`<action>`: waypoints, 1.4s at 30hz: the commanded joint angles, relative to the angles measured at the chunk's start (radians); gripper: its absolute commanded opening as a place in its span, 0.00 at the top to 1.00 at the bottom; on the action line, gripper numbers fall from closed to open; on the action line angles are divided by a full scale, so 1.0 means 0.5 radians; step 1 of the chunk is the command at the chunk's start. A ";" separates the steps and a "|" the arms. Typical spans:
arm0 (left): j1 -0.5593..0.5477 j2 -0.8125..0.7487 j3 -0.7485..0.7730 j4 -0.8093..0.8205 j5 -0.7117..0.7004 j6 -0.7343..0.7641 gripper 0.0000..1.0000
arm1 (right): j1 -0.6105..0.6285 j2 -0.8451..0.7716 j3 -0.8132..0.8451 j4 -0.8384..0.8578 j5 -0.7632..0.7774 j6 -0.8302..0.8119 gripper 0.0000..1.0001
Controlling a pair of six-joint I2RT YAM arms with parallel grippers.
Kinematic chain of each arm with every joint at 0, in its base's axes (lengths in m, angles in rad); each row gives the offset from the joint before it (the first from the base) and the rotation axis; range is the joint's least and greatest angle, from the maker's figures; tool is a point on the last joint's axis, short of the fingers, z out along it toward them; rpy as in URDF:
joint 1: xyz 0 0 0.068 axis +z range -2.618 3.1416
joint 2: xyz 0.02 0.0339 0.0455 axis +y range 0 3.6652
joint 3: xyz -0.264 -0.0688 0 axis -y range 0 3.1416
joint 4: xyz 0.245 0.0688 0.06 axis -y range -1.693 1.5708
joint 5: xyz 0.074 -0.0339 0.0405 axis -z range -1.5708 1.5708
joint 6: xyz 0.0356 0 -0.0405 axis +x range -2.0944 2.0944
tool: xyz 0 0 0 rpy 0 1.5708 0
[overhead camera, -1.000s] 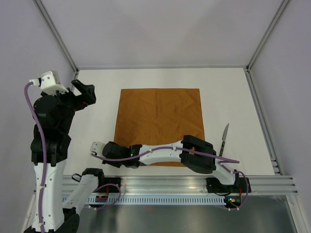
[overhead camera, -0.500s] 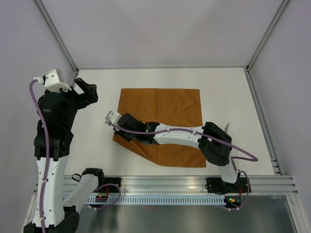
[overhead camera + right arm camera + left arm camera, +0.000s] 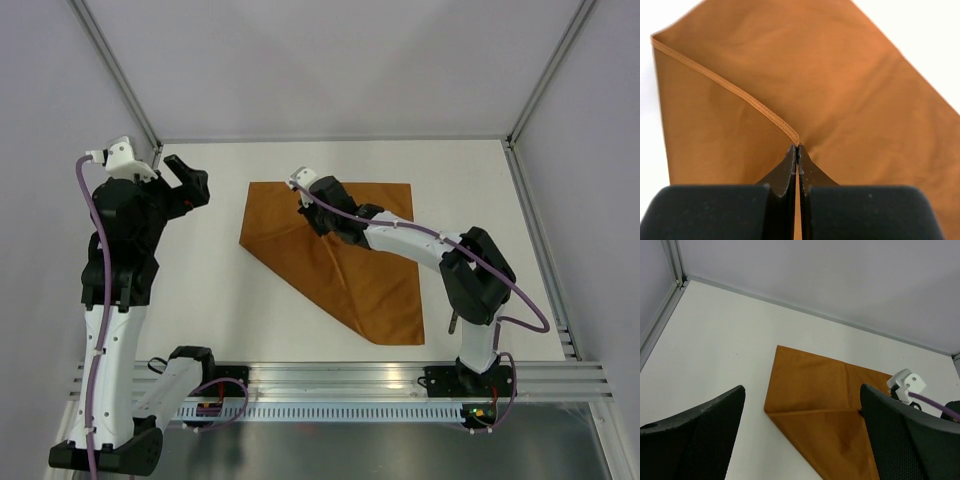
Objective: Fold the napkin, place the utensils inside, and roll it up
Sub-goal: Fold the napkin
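Note:
The rust-orange napkin (image 3: 345, 265) lies on the white table, its near-left corner lifted and carried over toward the far edge, so a diagonal fold runs along its left side. My right gripper (image 3: 308, 213) is shut on that corner; in the right wrist view the hemmed edge meets the closed gripper (image 3: 798, 148) over the napkin (image 3: 850, 75). My left gripper (image 3: 186, 182) hangs open and raised at the far left, off the cloth; its view frames the napkin (image 3: 815, 405) through the open left gripper (image 3: 801, 390). Of the utensils, only a dark sliver (image 3: 453, 323) shows below the right elbow.
An aluminium rail (image 3: 400, 378) runs along the table's near edge with both arm bases on it. Frame posts (image 3: 120, 80) and grey walls close in the left, right and far sides. The right forearm (image 3: 420, 240) stretches across the napkin's far right part.
The right gripper closed on the napkin's near-left corner and swept it up and away toward the far edge, folding the cloth diagonally. The left arm sank slightly and stayed open.

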 commanded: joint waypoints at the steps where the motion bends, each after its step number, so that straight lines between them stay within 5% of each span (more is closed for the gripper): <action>1: 0.007 0.008 -0.022 0.111 0.061 -0.072 0.00 | -0.120 -0.121 -0.044 0.042 -0.038 -0.031 1.00; 17: 0.007 0.082 -0.090 0.194 0.092 -0.078 0.00 | -0.733 -0.108 -0.158 0.135 -0.130 -0.034 1.00; 42: 0.007 0.149 -0.145 0.255 0.110 -0.069 0.00 | -1.068 0.097 -0.112 0.273 -0.158 0.039 0.99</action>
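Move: Some 20 cm ahead of the right hand, 27 cm to its right and 8 cm below lies the napkin's far-right corner, towards which the held corner is going. The napkin's far-left corner is about 20 cm ahead and 22 cm left; its near-right corner is roughly 25 cm back and 26 cm right, both about 8 cm below. From the left hand, the far-right corner lies about 28 cm ahead, 48 cm right and 34 cm below. Carrying the still-pinched corner across the napkin towards its far-right corner, the right hand sweeps some 23 cm right and 12 cm forward, quick at first and then slowing, while turning about 25 degrees clockwise. It sinks nearly 4 cm, the last of it at the end, fingers staying shut. The empty left hand, wide open, eases about 3 cm forward and 3 cm down, well clear. ##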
